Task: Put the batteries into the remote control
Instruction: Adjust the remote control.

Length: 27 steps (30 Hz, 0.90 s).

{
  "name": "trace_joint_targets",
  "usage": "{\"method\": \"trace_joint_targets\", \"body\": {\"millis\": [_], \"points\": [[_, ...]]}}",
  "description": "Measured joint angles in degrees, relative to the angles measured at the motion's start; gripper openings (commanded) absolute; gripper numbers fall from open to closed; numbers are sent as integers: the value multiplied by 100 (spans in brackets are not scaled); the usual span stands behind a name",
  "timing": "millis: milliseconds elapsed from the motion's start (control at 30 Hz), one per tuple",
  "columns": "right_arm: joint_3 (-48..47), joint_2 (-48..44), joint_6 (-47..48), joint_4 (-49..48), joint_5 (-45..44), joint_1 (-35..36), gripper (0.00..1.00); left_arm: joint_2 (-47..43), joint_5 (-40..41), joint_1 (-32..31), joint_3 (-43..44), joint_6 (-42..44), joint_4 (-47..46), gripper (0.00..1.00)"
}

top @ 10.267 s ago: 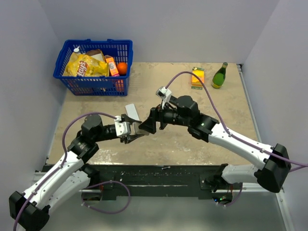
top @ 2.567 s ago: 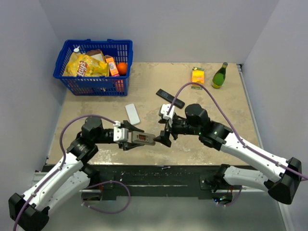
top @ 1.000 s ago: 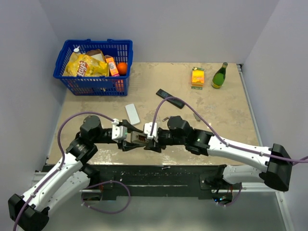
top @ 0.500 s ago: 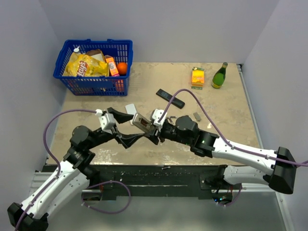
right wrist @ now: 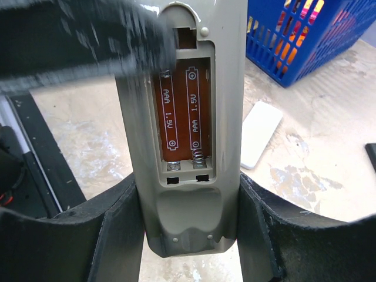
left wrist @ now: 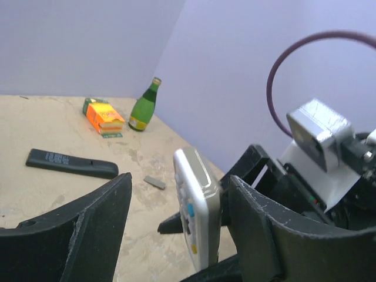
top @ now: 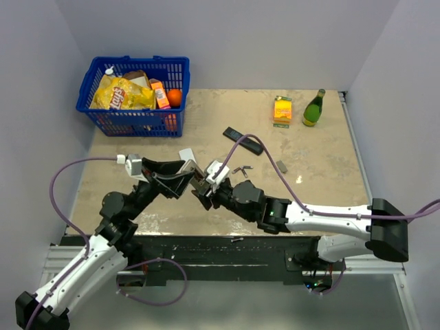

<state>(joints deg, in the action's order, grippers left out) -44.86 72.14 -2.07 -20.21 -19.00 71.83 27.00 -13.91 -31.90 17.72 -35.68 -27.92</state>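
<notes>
My right gripper (right wrist: pixel 188 189) is shut on the lower end of the grey remote control (right wrist: pixel 187 117), holding it above the table. Its back faces the right wrist camera, and the open battery compartment (right wrist: pixel 183 114) is empty. My left gripper (left wrist: pixel 179 189) is open around the remote's (left wrist: pixel 198 205) other end, with a clear gap on the button side. In the top view both grippers, left (top: pixel 180 181) and right (top: pixel 205 185), meet at the remote (top: pixel 199 179) over the table's near middle. The batteries (top: pixel 240 169) lie loose on the table behind them.
A white remote (top: pixel 187 157) and a black remote (top: pixel 243 140) lie mid-table, with a small grey cover (top: pixel 282 166) to the right. A blue basket (top: pixel 135 118) of groceries stands back left. An orange box (top: pixel 282 110) and a green bottle (top: pixel 314 108) stand back right.
The remote has passed from the left gripper's hold into the right gripper's. The left arm lifted and its jaws opened. The left gripper shifted left and up, and the right one moved down.
</notes>
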Motion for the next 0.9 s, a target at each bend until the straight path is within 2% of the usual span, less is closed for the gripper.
{"method": "trace_joint_targets", "body": {"millis": [233,533,633,733,900], "points": [[0,328,-9,-149,-599,260,0,-175,678,0,-31,-363,-249,70],[-116,570,39,-160,-1058,424,0,352,824,0,210,-638,103,66],[-210,640,52,-162,-1167,437,0,452,813,0,210,-787,138,60],[-260,684,52,-151,-1239,446,0,527,793,-13,210,-892,138,50],[-372,874,57,-92,-1388,498,0,568,772,-81,210,-1036,129,20]]}}
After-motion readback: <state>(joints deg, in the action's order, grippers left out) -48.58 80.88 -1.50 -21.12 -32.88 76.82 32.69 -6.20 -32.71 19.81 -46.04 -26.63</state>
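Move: The grey remote control, held low by the right gripper with its free end up, has its middle about 2 cm back and 3 cm right of the left hand, level with it; from the right hand it is roughly 4 cm ahead, 3 cm left and 3 cm up. On the table some 24 cm below the left hand, the white phone lies about 16 cm ahead and 2 cm left, the loose batteries about 14 cm ahead and 18 cm right. Bring the left gripper up and left about 2 cm, then forward and down around the remote's free end, ending some 2.5 cm farther forward with fingers tipped down about 10 degrees; close on its two broad faces. Meanwhile keep the right grip and lower the remote about 2.5 cm, easing it left towards the left hand with a slight clockwise turn. ##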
